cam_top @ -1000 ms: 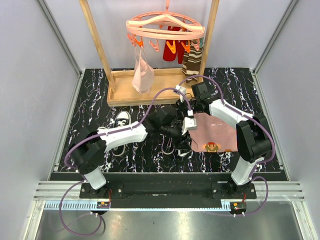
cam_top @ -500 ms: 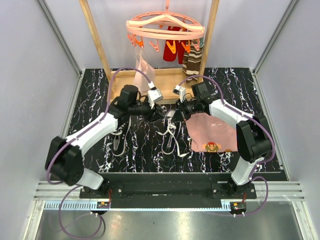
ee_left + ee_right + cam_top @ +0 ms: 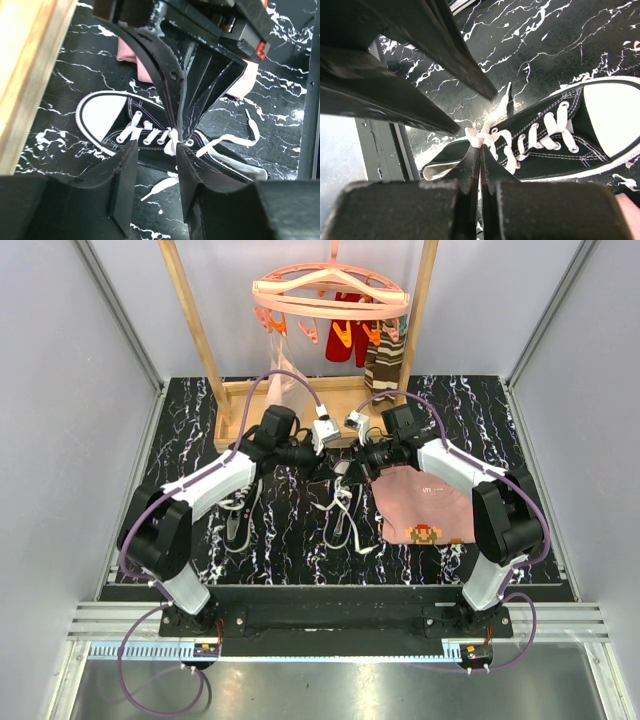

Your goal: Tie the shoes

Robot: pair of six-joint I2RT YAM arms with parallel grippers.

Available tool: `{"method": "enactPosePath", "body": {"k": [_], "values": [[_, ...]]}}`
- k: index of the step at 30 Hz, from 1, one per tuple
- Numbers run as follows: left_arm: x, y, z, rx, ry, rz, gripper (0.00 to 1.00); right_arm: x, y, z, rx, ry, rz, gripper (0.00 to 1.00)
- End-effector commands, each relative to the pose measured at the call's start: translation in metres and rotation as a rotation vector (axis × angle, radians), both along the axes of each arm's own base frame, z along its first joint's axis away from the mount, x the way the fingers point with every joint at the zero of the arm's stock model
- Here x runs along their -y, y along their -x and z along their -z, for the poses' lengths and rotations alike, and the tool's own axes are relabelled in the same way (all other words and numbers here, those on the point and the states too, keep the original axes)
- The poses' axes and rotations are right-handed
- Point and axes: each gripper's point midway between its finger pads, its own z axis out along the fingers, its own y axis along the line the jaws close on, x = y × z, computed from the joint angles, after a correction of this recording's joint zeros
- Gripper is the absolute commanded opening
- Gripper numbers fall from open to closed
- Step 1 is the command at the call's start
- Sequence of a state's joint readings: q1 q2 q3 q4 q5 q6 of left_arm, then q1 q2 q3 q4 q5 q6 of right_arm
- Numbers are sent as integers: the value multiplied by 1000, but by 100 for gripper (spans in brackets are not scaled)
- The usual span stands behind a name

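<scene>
One black sneaker [image 3: 342,502] with a white toe cap lies in the middle of the table, its white laces trailing loose. In the left wrist view the sneaker [image 3: 115,125] lies toe to the left. My right gripper [image 3: 354,458] is shut on the white lace [image 3: 479,136] at the top eyelets, with the sneaker [image 3: 570,135] to its right. My left gripper [image 3: 155,172] is open and empty, right beside the right gripper's fingers [image 3: 175,95] and just above the laces. The other sneaker [image 3: 238,522] lies at the left, partly hidden under my left arm.
A pink cloth with a pixel figure [image 3: 425,505] lies flat right of the middle sneaker. A wooden rack base [image 3: 250,430] stands at the back, with a pink peg hanger [image 3: 335,295] and striped socks [image 3: 383,360] above. The wooden edge [image 3: 30,65] is close to my left gripper.
My left arm has swung from low across the middle sneaker up to the back, and its gripper now sits next to the right gripper. The right gripper has stayed on the lace.
</scene>
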State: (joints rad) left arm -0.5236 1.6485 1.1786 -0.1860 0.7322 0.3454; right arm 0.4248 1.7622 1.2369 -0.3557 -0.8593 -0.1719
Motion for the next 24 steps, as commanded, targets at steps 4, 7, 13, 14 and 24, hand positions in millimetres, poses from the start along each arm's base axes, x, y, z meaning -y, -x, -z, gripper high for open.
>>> {"method": "enactPosePath", "body": {"k": [4,7,13,14,24], "values": [[16,-5,-11,61,39,69,36,-11,4,-20,77,-50,-59,0],[16,-5,-9,63,34,77,33,-11,5,-19,79,-48,-62,0],[20,-3,-9,53,44,105,13,-11,5,-21,87,-49,-65,0],[21,-2,-10,49,50,110,6,-11,5,-22,91,-49,-62,0],[12,5,-8,-18,89,41,0,9,14,-24,86,28,55,59]]}}
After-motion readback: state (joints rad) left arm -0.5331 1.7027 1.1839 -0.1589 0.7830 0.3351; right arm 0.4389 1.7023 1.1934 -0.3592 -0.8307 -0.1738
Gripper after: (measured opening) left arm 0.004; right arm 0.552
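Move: The lace loop over the black shoe's knot is some 2 cm to the left hand's right, about 1 cm back and 2 cm below. The shoe's middle is roughly 3 cm back, 2 cm right and 6 cm down from that hand, and the pink shirt some 30 cm right, 6 cm back and 10 cm lower. The right hand already pinches the loop right at its fingertips, level with them, the shoe's middle about 2 cm back and 5 cm below. Left fingers shut from part open and pinch the lace loop beside the right fingertips, after that hand eases down and to the right about 1.5 cm onto the knot. Only then do the right fingers, until now holding the loop still, open to about half and let it go, that hand starting to draw back about 1 cm. ##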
